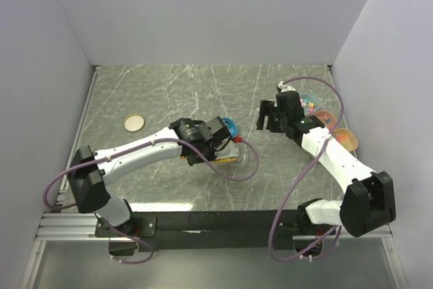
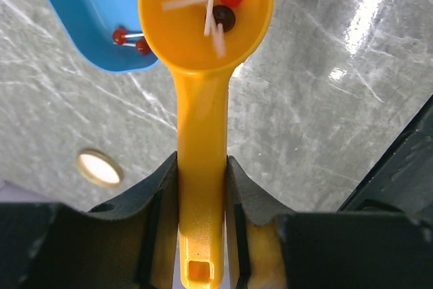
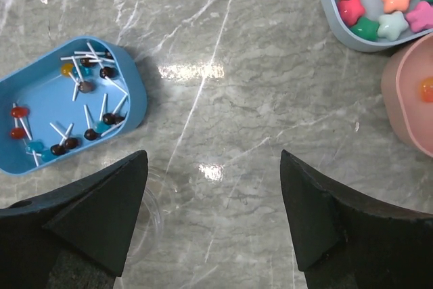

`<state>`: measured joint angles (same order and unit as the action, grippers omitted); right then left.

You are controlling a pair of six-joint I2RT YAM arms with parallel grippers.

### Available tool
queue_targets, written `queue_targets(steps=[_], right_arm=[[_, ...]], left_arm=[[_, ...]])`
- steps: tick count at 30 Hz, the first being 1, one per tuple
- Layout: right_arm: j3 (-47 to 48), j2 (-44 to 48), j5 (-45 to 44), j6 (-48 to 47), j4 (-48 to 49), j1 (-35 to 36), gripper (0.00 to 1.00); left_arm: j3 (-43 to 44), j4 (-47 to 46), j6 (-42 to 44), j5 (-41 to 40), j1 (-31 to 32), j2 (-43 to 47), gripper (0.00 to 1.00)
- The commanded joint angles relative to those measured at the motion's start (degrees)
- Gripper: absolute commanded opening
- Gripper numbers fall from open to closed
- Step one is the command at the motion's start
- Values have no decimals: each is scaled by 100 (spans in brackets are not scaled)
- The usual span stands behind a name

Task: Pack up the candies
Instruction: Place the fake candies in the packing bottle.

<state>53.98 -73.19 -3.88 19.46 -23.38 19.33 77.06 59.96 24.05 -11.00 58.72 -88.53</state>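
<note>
The candies (image 3: pixel 88 103) are tiny lollipops, dark, blue and red on white sticks, lying in a blue tray (image 3: pixel 44 89). In the left wrist view my left gripper (image 2: pixel 201 187) is shut on the handle of a yellow scoop (image 2: pixel 201 120). The scoop's bowl holds a few red and dark candies (image 2: pixel 222 1) and hangs beside the blue tray (image 2: pixel 81 11), where two red ones remain in sight. My right gripper (image 3: pixel 214 187) hangs open over bare table to the right of the tray, with nothing between its fingers. From above, the left gripper (image 1: pixel 229 141) is at the tray (image 1: pixel 231 125).
A clear round cup (image 3: pixel 155 201) stands by the right gripper's left finger, seen from above as a cup (image 1: pixel 242 158). A bowl of pastel star sweets (image 3: pixel 331 11) and a pink bowl (image 3: pixel 399 99) stand at the right. A pale round lid (image 1: pixel 134 122) lies far left.
</note>
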Motion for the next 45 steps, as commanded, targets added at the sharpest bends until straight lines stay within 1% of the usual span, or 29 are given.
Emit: queue_targets(steps=[1,5,11,16,24,31,43,45], right_arm=[[-211,234,-87,22,201,-70,85],[-423,323,-25,14,316,-114,85],[-704,463,36,5,465,-167,86],[-818,560,45,-22,518,-193,86],[-1012,595,159,5,632,-219,86],[-1108,604,221,31,747,-237,86],[-1232,560,370,93,940,-272,86],[-1232,551,511,101,975,-272,86]], left_arm=[[520,463,-173,-533,210,-181,1],[731,700,-243,-876,429,-506,1],[978,841,-392,-1535,623,-753,1],[934,868,-410,-2115,764,-850,1],[916,850,-401,-2696,1036,-929,1],[960,824,-349,-2916,1291,-1034,1],[996,692,-147,-3206,1388,-1149,1],[1013,675,-120,-3250,1397,-1166,1]])
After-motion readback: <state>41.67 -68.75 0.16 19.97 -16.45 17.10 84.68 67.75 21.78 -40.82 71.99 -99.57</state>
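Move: The left hand still grips the orange scoop loaded with lollipops, its bowl out to the right. The clear bottle it goes for stands about 11 cm to that hand's right, 2 cm ahead and some 8 cm below; the blue tray lies about 10 cm ahead, 3 cm right and 13 cm down. From the open right hand, the bottle is about 10 cm back, 7 cm left and 9 cm below, the tray 15 cm left and 2 cm back. Keeping its pinch on the scoop handle, the left hand tips the bowl down to the right into the bottle's mouth, rolling its left side up while the fingers swing forward, some 30 degrees in all, and climbs about 2 cm with a slight drift forward and right. The empty right hand, fingers staying wide open, sinks about 4 cm and draws back about 3 cm towards the bottle. ##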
